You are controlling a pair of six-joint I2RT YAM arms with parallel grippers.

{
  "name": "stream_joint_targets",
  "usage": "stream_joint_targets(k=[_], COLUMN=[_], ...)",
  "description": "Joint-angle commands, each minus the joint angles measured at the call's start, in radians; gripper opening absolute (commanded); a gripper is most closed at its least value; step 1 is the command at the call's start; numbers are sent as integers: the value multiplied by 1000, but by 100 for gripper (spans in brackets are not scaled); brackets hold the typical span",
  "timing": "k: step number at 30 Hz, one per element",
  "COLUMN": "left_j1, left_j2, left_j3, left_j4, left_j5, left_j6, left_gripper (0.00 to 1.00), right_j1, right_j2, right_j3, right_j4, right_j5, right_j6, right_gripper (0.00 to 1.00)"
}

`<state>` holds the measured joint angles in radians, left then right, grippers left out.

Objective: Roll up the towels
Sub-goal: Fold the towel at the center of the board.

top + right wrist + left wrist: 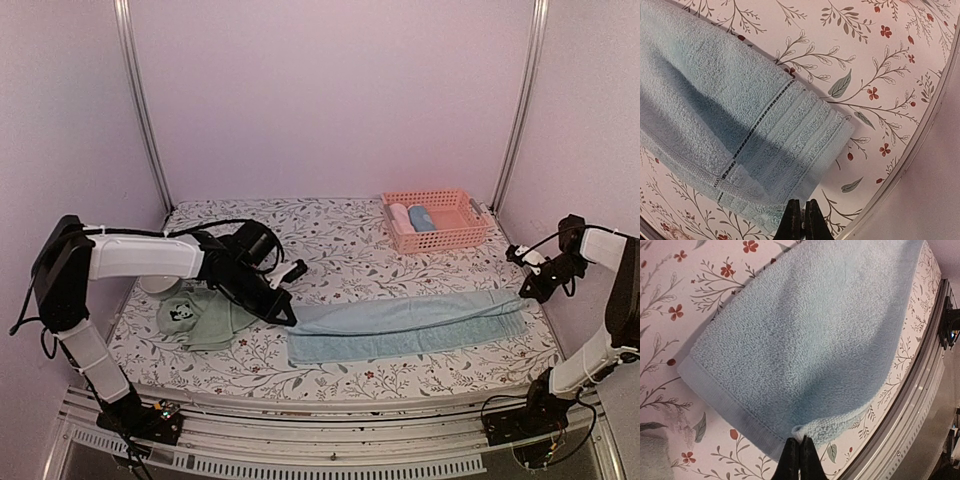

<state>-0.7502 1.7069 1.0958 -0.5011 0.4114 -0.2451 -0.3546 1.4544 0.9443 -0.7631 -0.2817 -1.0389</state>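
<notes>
The light blue towel (410,325) lies folded into a long strip across the front of the table. My left gripper (287,318) is at its left end. In the left wrist view this gripper (799,441) is shut on a pinch of the towel's (805,340) edge. My right gripper (525,292) is at the strip's right end. The right wrist view shows it (802,204) shut on the hemmed edge of the towel (715,115). The sage green towel (205,320) with its panda print lies crumpled at the left, under my left arm.
A pink basket (440,240) at the back right holds two rolled cloths. A white bowl (158,285) peeks out behind my left arm. The table's metal front rail (920,405) runs close to the towel's near edge.
</notes>
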Motion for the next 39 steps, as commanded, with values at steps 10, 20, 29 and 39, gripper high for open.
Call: stream_joint_targets(k=[10,20,29,39], left_j1=[-45,-73,-77,-39], left_j2=[20,51,37,47], left_j3=[-41,-45,-49,105], left_j4=[-70,-68,-95,-124], left_j5=[23,22,15,-98], left_j6=[-15,-8,-2,1], left_gripper=[0,0,27,38], right_j1=[-56,-56,-57,-44], right_j2=[-2,-7,-66,-10], right_j3=[-40,-123,-176,86], right_j4=[-51,-22,-48,-193], right_j5=[-5,19,39,-236], right_j6=[-158,-204,-263,-81], right_gripper=[2,3,24,43])
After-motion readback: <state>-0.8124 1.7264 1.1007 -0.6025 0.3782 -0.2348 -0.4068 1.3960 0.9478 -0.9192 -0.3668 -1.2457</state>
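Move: Each gripper holds one corner of the blue towel's raised far edge. For the left, the near-left corner lies about 7 cm back, 1 cm left and 5 cm below, with the green towel some 16 cm left and 5 cm ahead, and the white bowl 30 cm left and 14 cm ahead. For the right, the near-right corner is about 6 cm back, 1 cm left and 6 cm below; the pink basket stands some 26 cm ahead and 21 cm left. Keep both corners of the blue towel pinched and draw them back and down towards its near edge, the left gripper about 4 cm back and nearly as far down, the right about 6 cm back and 4.5 cm down while turning some 10 degrees counter-clockwise. Then open both grippers to let the corners go and lift up and forward, the right hand clearly higher. ##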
